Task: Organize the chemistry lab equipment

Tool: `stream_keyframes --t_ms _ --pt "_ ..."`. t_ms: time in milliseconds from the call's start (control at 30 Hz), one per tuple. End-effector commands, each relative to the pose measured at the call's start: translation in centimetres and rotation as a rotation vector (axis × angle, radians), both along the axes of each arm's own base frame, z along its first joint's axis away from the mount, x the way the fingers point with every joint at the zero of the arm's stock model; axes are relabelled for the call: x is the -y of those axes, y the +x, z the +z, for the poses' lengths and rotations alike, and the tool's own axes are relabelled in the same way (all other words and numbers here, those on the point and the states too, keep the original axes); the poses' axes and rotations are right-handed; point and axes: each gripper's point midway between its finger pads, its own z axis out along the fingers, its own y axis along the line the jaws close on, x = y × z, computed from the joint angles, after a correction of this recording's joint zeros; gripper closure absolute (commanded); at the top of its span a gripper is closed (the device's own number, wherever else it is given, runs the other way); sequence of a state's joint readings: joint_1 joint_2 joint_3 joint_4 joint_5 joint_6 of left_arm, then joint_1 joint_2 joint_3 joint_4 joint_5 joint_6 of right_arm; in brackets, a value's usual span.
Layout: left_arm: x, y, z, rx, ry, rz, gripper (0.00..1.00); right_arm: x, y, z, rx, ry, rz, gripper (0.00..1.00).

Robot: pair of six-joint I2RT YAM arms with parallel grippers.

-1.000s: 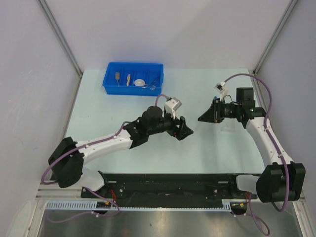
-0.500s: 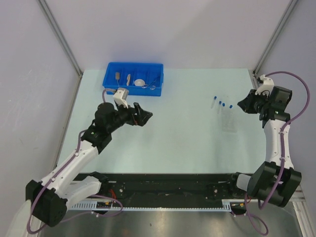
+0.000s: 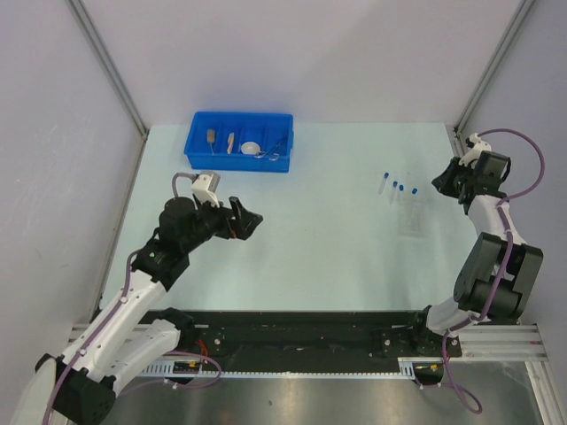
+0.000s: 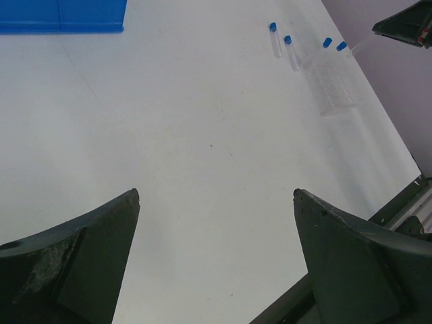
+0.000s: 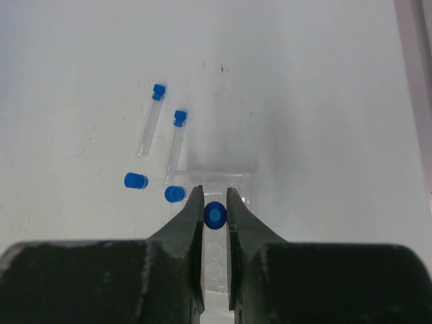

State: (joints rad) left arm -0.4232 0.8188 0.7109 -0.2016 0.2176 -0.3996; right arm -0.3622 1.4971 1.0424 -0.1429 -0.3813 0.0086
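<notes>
My right gripper [image 5: 214, 191] is shut on a clear tube with a blue cap [image 5: 214, 214], seen end-on above the clear plastic tube rack [image 5: 229, 270]. Two more tubes [image 5: 151, 118] lie flat beyond the rack, and two blue caps [image 5: 175, 194] show at its far left corner. From above, the right gripper [image 3: 446, 183] hangs near the right wall, just right of the rack [image 3: 412, 215]. My left gripper [image 3: 248, 217] stands open and empty over bare table, left of centre. The white round dish [image 3: 252, 148], the wooden-handled tools [image 3: 213, 137] and the wire tongs [image 3: 276, 147] lie inside the blue bin.
The blue divided bin [image 3: 237, 162] stands at the back left of the table. Grey walls close in on both sides, and the right wall is close to my right arm. A black rail [image 3: 292, 332] runs along the near edge.
The left arm has pulled back from the centre to the left and its gripper has stayed wide open. The right arm has swung out toward the right wall, uncovering the tubes and rack.
</notes>
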Motion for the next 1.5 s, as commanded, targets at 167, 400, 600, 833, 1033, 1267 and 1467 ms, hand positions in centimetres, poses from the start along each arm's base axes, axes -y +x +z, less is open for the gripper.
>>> stream_keyframes --t_ms 167,400,600,833,1033,1267,1467 --pt "-0.4 -0.8 -1.2 -0.012 -0.004 -0.001 0.00 0.3 2.5 -0.5 0.038 0.051 -0.031 0.94" --pt "-0.4 -0.9 -1.2 -0.008 -0.009 -0.004 0.00 0.2 3.1 -0.8 0.044 0.051 -0.025 0.94" --pt "-0.3 -1.1 -1.6 -0.018 -0.016 -0.007 0.00 -0.1 3.5 -1.5 0.029 0.067 -0.015 0.93" --pt "-0.3 -1.2 -2.0 -0.026 -0.019 -0.008 0.00 -0.4 3.9 -2.0 0.015 0.087 -0.006 0.93" --pt "-0.2 -1.1 -2.3 -0.033 -0.023 -0.011 0.00 -0.4 4.3 -2.7 0.000 0.087 -0.003 0.92" --pt "-0.1 -1.1 -2.6 -0.038 -0.023 -0.014 0.00 -0.3 4.4 -3.3 -0.014 0.079 -0.002 0.92" --pt "-0.1 -1.1 -2.5 -0.036 -0.026 -0.014 0.00 -0.5 4.2 -3.6 -0.028 0.064 0.010 0.89"
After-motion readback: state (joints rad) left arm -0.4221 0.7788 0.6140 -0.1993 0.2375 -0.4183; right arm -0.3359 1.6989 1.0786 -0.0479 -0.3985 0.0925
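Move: My right hand holds a blue-capped test tube upright over the clear rack, whose middle is about 14 cm below me and some 2 cm back. One racked tube stands 3 cm ahead and 4 cm left of me, another 4 cm ahead and 7 cm left. Two more lie on the table, 9 cm ahead and 7 cm left, and 12 cm ahead and 10 cm left. The rack is some 54 cm right and 14 cm ahead of my left hand, well below. Keeping the tube pinched in my right fingers, I lower it about 5 cm in small, slowing steps towards the far part of the rack, easing some 3 cm forward to the right of the racked tubes, with only a slight wrist tilt. My empty left hand, still wide open, sinks about 3 cm and draws back slightly, away from the work. ##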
